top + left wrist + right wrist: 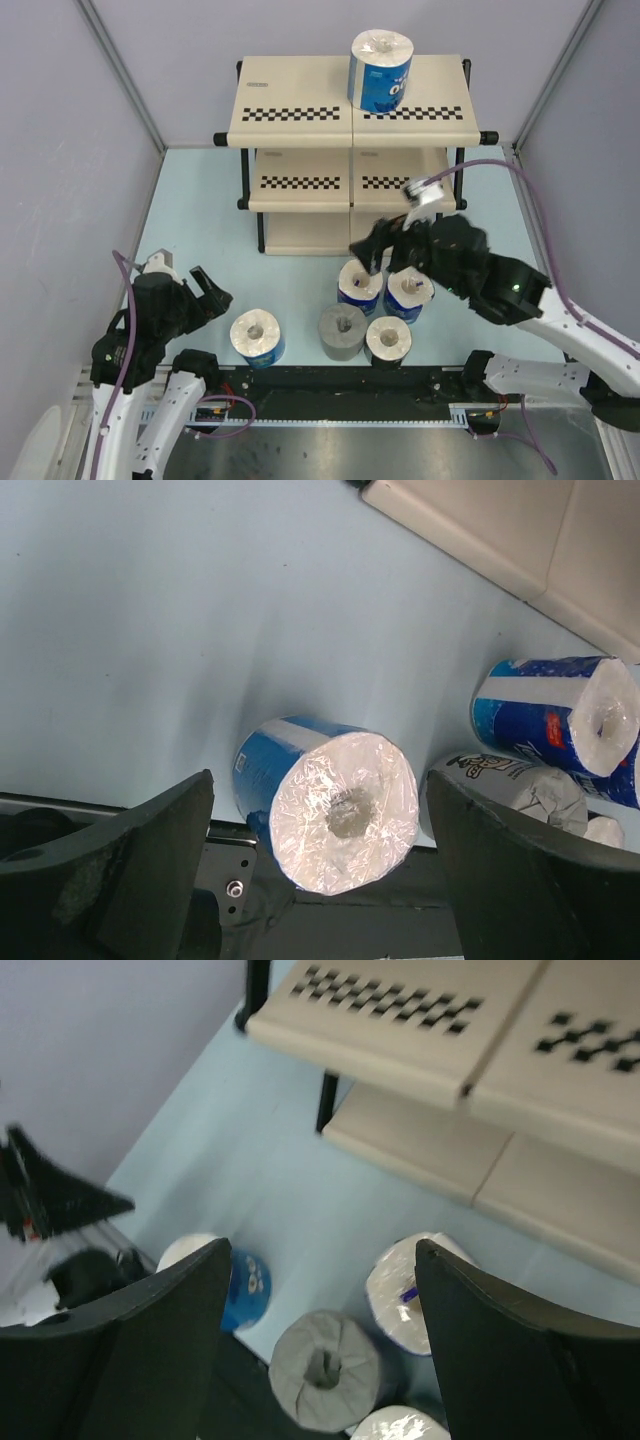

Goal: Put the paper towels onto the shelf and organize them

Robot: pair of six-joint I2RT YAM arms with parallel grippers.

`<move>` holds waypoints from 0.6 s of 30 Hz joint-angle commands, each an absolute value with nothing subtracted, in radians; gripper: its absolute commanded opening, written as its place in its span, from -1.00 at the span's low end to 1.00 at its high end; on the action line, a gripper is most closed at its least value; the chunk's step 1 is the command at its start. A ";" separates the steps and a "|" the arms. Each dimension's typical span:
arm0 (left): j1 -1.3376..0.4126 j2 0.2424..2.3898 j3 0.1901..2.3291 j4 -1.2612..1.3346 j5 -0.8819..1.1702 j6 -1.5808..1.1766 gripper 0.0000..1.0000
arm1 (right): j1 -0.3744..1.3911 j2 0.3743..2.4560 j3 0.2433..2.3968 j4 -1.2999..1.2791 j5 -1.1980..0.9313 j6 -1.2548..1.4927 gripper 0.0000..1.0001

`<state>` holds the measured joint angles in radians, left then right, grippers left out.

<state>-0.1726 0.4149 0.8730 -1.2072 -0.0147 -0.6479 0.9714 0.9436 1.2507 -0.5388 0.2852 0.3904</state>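
Note:
The shelf (pixel 300 100) stands at the back, with one blue-wrapped paper towel roll (pixel 380 70) upright on its top board. Five more rolls stand on the table in front of it: a blue one (pixel 258 338) alone on the left, a plain grey one (pixel 342 330), a dark-wrapped one (pixel 388 340) and two blue ones (pixel 360 285) (pixel 408 292). My left gripper (pixel 190 280) is open, to the left of the lone blue roll (pixel 330 805) and apart from it. My right gripper (pixel 385 245) hangs open above the cluster, with the grey roll (pixel 325 1370) below its fingers.
The shelf's middle board (pixel 300 185) and lowest board (pixel 300 235) carry no rolls where they show. Grey walls close in on the left and right. A black rail (pixel 330 378) runs along the near table edge just in front of the front rolls.

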 commanded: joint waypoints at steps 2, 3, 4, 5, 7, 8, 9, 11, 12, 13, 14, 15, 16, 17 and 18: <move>-0.175 0.445 0.942 -1.218 -0.032 -0.617 0.87 | 1.201 1.069 1.210 -0.523 0.278 0.384 0.60; -0.173 0.445 0.942 -1.210 -0.026 -0.614 0.88 | 1.263 1.131 1.212 -0.508 0.282 0.377 0.60; -0.175 0.442 0.940 -1.200 -0.020 -0.614 0.89 | 1.293 1.159 1.212 -0.473 0.285 0.374 0.61; -0.175 0.439 0.940 -1.172 -0.012 -0.615 0.90 | 1.313 1.186 1.212 -0.451 0.282 0.379 0.61; -0.175 0.423 0.937 -1.148 -0.008 -0.621 0.90 | 1.341 1.271 1.212 -0.385 0.255 0.397 0.61; -0.175 0.420 0.933 -1.122 0.009 -0.624 0.91 | 1.345 1.305 1.212 -0.364 0.238 0.412 0.61; -0.173 0.417 0.930 -1.114 0.020 -0.626 0.91 | 1.348 1.357 1.212 -0.326 0.212 0.423 0.61; -0.173 0.416 0.927 -1.097 0.032 -0.620 0.91 | 1.348 1.413 1.212 -0.290 0.196 0.457 0.63; -0.175 0.420 0.928 -1.095 0.034 -0.617 0.92 | 1.348 1.434 1.212 -0.275 0.187 0.465 0.62; -0.175 0.426 0.931 -1.097 0.035 -0.612 0.92 | 1.345 1.480 1.212 -0.246 0.173 0.475 0.64; -0.173 0.428 0.933 -1.098 0.037 -0.601 0.93 | 1.344 1.497 1.212 -0.230 0.166 0.492 0.65; -0.175 0.429 0.933 -1.100 0.037 -0.597 0.93 | 1.342 1.520 1.212 -0.206 0.152 0.503 0.66; -0.173 0.428 0.934 -1.100 0.034 -0.592 0.93 | 1.341 1.551 1.212 -0.193 0.143 0.511 0.66; -0.175 0.428 0.933 -1.103 0.034 -0.585 0.93 | 1.338 1.569 1.212 -0.183 0.135 0.518 0.67; -0.173 0.423 0.933 -1.101 0.032 -0.581 0.93 | 1.336 1.583 1.212 -0.160 0.129 0.535 0.68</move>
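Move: The leftmost paper towel roll stands about 26 cm to the right hand's left, 11 cm back and some 29 cm below. From that hand, the grey roll is 7 cm left and 9 back, the rear blue roll 3 left and 2 ahead, both about as low. From the left hand, the leftmost roll is roughly 9 cm right, 2 back and 12 below. The open right hand sweeps left and down, nearly 20 cm each, and back, towards the leftmost roll; left rises. ##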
